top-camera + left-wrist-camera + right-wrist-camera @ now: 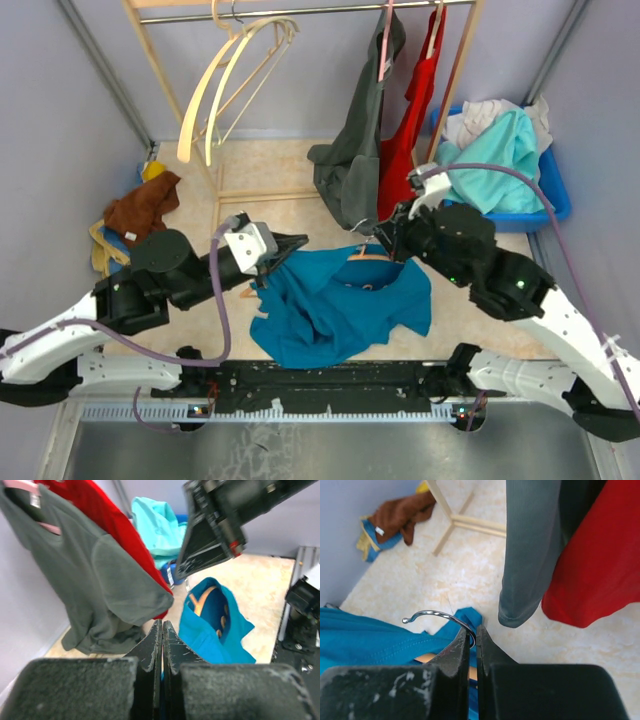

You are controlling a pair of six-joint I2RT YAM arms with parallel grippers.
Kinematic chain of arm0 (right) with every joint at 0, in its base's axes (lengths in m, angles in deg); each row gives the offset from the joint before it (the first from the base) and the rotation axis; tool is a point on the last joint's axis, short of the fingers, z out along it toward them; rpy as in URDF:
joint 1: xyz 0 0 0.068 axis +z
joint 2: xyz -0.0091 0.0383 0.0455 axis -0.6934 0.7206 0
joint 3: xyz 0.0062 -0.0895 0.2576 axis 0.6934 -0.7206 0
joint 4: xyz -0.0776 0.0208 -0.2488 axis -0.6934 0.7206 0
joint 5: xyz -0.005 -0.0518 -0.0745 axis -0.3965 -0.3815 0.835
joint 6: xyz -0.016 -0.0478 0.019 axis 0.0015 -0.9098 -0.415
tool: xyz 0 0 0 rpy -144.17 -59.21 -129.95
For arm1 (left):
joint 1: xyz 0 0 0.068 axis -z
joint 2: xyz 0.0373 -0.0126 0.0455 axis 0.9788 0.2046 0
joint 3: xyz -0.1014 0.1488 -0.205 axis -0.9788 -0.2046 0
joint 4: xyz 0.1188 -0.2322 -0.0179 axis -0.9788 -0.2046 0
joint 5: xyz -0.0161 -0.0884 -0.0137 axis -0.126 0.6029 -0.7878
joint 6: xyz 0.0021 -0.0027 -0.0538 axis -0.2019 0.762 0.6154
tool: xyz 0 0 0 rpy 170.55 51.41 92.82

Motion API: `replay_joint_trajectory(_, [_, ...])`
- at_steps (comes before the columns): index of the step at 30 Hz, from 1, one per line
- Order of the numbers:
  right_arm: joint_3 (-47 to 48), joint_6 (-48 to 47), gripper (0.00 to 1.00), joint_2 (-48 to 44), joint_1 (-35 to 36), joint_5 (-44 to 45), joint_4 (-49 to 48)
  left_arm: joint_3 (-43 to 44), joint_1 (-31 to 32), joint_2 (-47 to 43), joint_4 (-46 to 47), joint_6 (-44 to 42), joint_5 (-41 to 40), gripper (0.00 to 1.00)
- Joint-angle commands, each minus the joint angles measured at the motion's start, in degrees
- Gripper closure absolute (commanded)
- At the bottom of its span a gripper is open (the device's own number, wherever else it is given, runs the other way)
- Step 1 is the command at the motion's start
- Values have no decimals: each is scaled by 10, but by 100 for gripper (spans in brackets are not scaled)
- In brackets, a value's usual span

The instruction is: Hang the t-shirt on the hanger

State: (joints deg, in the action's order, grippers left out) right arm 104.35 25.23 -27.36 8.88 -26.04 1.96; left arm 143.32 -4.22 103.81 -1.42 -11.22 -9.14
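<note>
The teal-blue t-shirt (340, 305) hangs in the air between my arms. The orange hanger (368, 258) shows inside its neck opening, with most of it under the cloth. My left gripper (288, 252) is shut on the t-shirt's left edge; in the left wrist view a sliver of blue shows between its shut jaws (162, 626), and the t-shirt (212, 635) with the hanger (201, 600) hangs just beyond. My right gripper (472, 630) is shut on the hanger's silver hook (432, 614), above the t-shirt (370, 640).
A wooden rack (300, 12) stands behind with cream hangers (225, 80), a dark grey shirt (360, 140) and a red garment (410, 120) hanging low near my right gripper. A blue bin (555, 195) with an aqua garment (500, 165) is at right; a brown cloth (145, 205) is at left.
</note>
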Motion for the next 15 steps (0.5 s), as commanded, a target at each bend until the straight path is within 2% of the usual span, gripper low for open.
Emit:
replay_joint_trajectory(1, [95, -26, 100, -25, 4, 14, 33, 39, 4, -18, 5, -13, -71, 100])
replay_joint_trajectory(8, [213, -50, 100, 3, 5, 22, 113, 95, 4, -13, -8, -27, -97, 100])
replay_joint_trajectory(15, [266, -58, 100, 28, 4, 52, 150, 128, 4, -2, -12, -32, -94, 100])
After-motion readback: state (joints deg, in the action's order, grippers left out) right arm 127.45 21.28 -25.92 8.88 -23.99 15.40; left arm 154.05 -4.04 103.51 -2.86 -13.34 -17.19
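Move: The T-shirt hangs below and between the hands: its middle is about 7 cm left of the right hand, 4 cm back and 15 cm lower, and for the left hand some 7 cm right, 4 cm back, 14 cm below. The hanger lies 3 cm left of the right hand, 1 cm back and 5 below, and 11 cm right of the left hand, 1 cm back, 5 lower. About 25 cm ahead of the right hand and 5 cm higher hang the grey shirt, 6 cm left, and the red shirt, 3 cm right. The T-shirt and the hanger already inside its opening are lifted and spread: the right hand, still pinching the hanger at its hook, rises about 10 cm while going some 4 cm right and slightly back. The left, its shut fingers keeping hold of the shirt's left edge, climbs 7 to 8 cm and draws 4 cm left. Both wrists tip up slightly, and both hands slow towards the end. ##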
